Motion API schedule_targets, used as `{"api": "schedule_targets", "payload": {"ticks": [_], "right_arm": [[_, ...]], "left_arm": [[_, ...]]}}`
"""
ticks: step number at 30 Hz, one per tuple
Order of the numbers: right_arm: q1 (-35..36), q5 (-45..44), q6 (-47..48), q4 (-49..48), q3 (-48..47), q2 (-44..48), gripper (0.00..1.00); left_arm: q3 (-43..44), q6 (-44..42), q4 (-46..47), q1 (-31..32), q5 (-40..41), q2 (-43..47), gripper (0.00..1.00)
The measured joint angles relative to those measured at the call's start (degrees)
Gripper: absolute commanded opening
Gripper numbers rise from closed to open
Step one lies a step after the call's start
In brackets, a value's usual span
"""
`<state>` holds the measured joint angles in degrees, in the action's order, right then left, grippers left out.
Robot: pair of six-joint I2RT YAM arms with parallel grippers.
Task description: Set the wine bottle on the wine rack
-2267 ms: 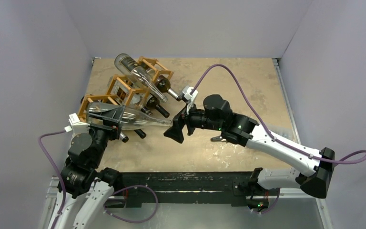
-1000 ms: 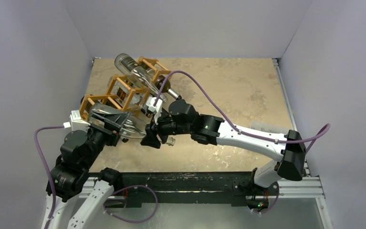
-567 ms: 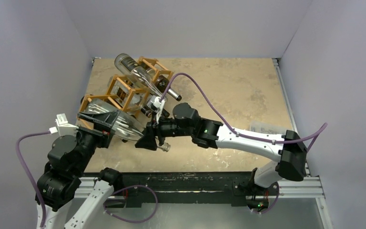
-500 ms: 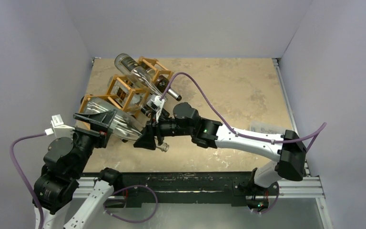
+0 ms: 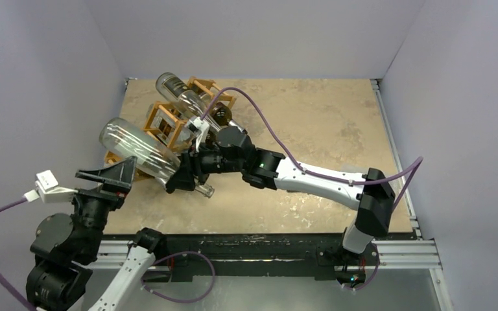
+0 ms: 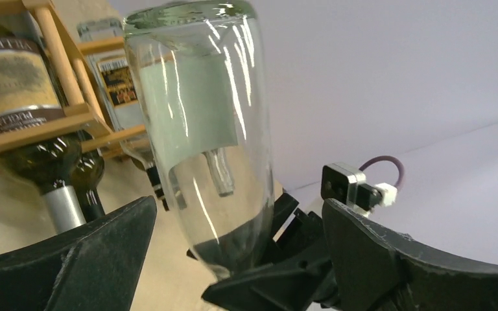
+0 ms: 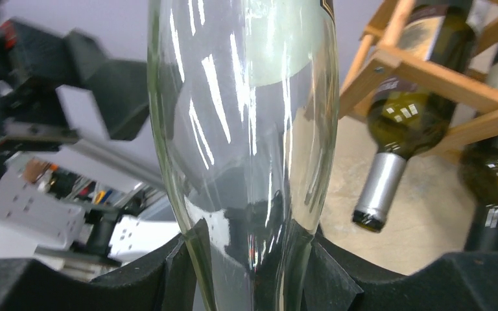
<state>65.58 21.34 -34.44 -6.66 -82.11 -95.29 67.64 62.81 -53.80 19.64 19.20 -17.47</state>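
Observation:
A clear glass wine bottle (image 5: 135, 146) hangs tilted in front of the wine rack (image 5: 154, 116), base up and to the left, neck down to the right. My right gripper (image 5: 185, 175) is shut on its shoulder and neck; in the right wrist view both pads press the glass (image 7: 246, 116) at the gripper (image 7: 253, 256). Near the table's front left, my left gripper (image 5: 107, 183) stands open, drawn back from the bottle. Through the left wrist camera the bottle (image 6: 201, 129) stands beyond the wide-apart fingers of that gripper (image 6: 238, 210), untouched by them. The rack (image 6: 58, 52) is left of it.
Dark bottles (image 7: 408, 123) lie in the rack's (image 7: 421, 71) cells, necks pointing out over the table. Another clear bottle (image 5: 183, 96) lies across the rack's top. The left wall stands close behind the rack. A purple cable (image 5: 259, 120) arcs over my right arm.
My left gripper opened, let go of the bottle and pulled back toward the near left. My right gripper closed on the bottle, shifted left and swung its base up.

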Motion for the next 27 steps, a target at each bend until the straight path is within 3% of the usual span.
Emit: {"api": "schedule_targets", "payload": {"ticks": [13, 27], "right_arm": [[-3.1, -6.9, -1.0, 11.4, -16.0, -13.3, 0.00], [-7.0, -8.1, -5.6, 20.1, -30.8, -25.8, 0.00]], "left_arm": [[5.7, -19.4, 0.4, 0.0, 13.6, 9.5, 1.00], [7.5, -29.1, 0.5, 0.0, 16.9, 11.7, 1.00]]}}
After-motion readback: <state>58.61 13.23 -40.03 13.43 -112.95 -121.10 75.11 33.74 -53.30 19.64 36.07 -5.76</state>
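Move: The clear bottle, gripped at its neck in the right hand with its base pointing forward-left, is bound for the rack's empty upper saddle, about 18 cm ahead of that hand, 13 cm left and 14 cm below. The other clear bottle lies roughly 27 cm straight ahead, 10 cm lower; the silver-capped bottle is about 11 cm ahead, 17 cm left and 20 cm below. From the empty left hand the saddle lies some 20 cm ahead, 4 cm right and 20 cm down. The clear bottle is carried forward about 13 cm over the rack, lowering some 7 cm and edging left towards the saddle, the right fingers keeping their hold on its neck. The right wrist swings some 15 degrees clockwise while its fingers tip further down. Meanwhile the open left hand backs off empty, back and to its left about 13 cm, rising slightly. ##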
